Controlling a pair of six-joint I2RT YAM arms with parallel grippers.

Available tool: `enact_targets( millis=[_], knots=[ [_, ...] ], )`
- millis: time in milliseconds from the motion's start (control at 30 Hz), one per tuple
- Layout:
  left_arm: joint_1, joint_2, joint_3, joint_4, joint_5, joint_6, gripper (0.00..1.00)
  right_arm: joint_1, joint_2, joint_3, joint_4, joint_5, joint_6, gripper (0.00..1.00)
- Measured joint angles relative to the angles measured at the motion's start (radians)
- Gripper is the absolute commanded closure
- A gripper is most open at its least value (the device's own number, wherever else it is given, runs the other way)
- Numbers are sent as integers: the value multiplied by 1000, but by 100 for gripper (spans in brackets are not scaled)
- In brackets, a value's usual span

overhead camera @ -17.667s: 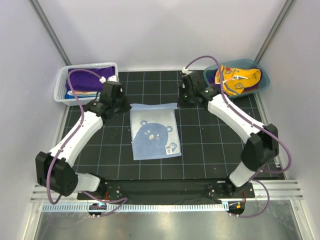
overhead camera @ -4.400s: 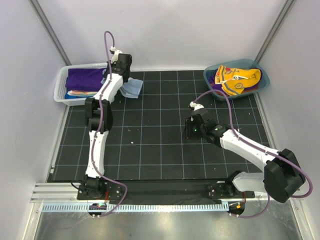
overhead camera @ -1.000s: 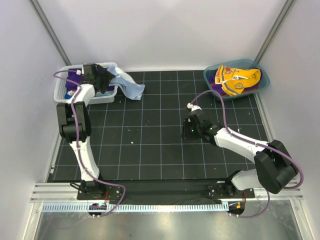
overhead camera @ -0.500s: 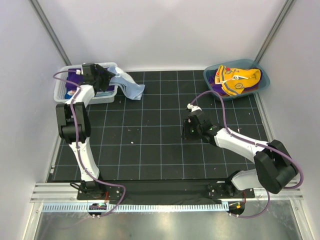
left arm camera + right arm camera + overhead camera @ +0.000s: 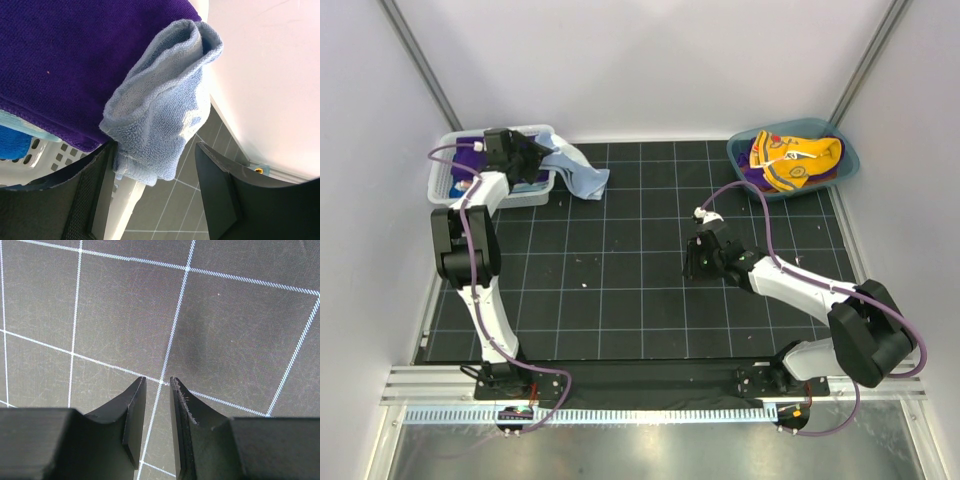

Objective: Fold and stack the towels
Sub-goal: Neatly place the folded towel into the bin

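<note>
A light blue towel [image 5: 578, 176] hangs over the right rim of the white mesh basket [image 5: 535, 196], one end trailing onto the mat. In the left wrist view that light blue towel [image 5: 160, 115] is a loose fold lying against the deep purple towel [image 5: 75, 60] in the basket. My left gripper [image 5: 155, 147] is open around its lower end, which touches the left finger [image 5: 95, 190] and stays clear of the right finger. My right gripper [image 5: 157, 382] hovers low over the black grid mat [image 5: 225, 315], jaws a narrow gap apart with nothing between them. A yellow-orange towel [image 5: 805, 160] lies in the teal tub.
The teal tub [image 5: 744, 160] stands at the back right corner. White walls and slanted frame posts close in the back and sides. The left arm [image 5: 470, 250] stretches up along the mat's left edge to the basket; the right arm [image 5: 790, 285] lies across the right half.
The left jaws have opened around the blue towel's end above the basket. The right gripper has moved lower over the mat.
</note>
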Motion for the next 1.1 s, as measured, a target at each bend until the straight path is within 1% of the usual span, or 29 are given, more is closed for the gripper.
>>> enact_targets(
  millis=[333, 467, 567, 600, 667, 700, 767, 800, 867, 900, 1033, 1100],
  knots=[
    [0, 0, -7, 24, 20, -16, 41, 0, 0, 0, 0, 0, 0, 67],
    [0, 0, -7, 27, 21, -19, 47, 0, 0, 0, 0, 0, 0, 68],
    [0, 0, -7, 27, 21, -26, 56, 0, 0, 0, 0, 0, 0, 68],
    [0, 0, -7, 27, 21, -27, 62, 0, 0, 0, 0, 0, 0, 68],
    [0, 1, -6, 27, 20, -30, 66, 0, 0, 0, 0, 0, 0, 68],
    [0, 3, -3, 27, 20, -29, 72, 0, 0, 0, 0, 0, 0, 68],
    [0, 12, 10, 26, 18, -27, 77, 0, 0, 0, 0, 0, 0, 68],
    [0, 20, 19, 27, 17, -24, 82, 0, 0, 0, 0, 0, 0, 68],
    [0, 32, 34, 27, 14, -11, 87, 0, 3, 0, 0, 0, 0, 68],
    [0, 36, 39, 26, 12, -5, 91, 0, 4, 0, 0, 0, 0, 68],
    [0, 40, 44, 27, -23, 49, 99, 0, 5, 0, 0, 0, 0, 68],
    [0, 38, 45, 26, -55, 82, 100, 0, 5, 0, 0, 0, 0, 68]
  ],
)
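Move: The left hand, open above the bin's right wall, has the blue folded towel slung over that rim: its middle is about 9 cm to the right, level or a centimetre back, and 7 cm below, its bunched end just ahead between the spread fingers. The purple towel on the stack lies some 9 cm to the left, 1 cm back and 8 cm down; the bin's right rim is about 3 cm to the right. From the idle right hand the blue towel is roughly 31 cm ahead, 30 cm to the left and about level. The left hand hovers almost in place above the bin's right rim while its fingers, two thirds open, close slowly and then quickly around the bunched end of the blue towel, pinching the cloth between the tips. As they shut it noses about 1.5 cm forward into the towel, then eases some 1.5 cm to the left, towards the purple stack, its left side rolling up by under 10 degrees. ##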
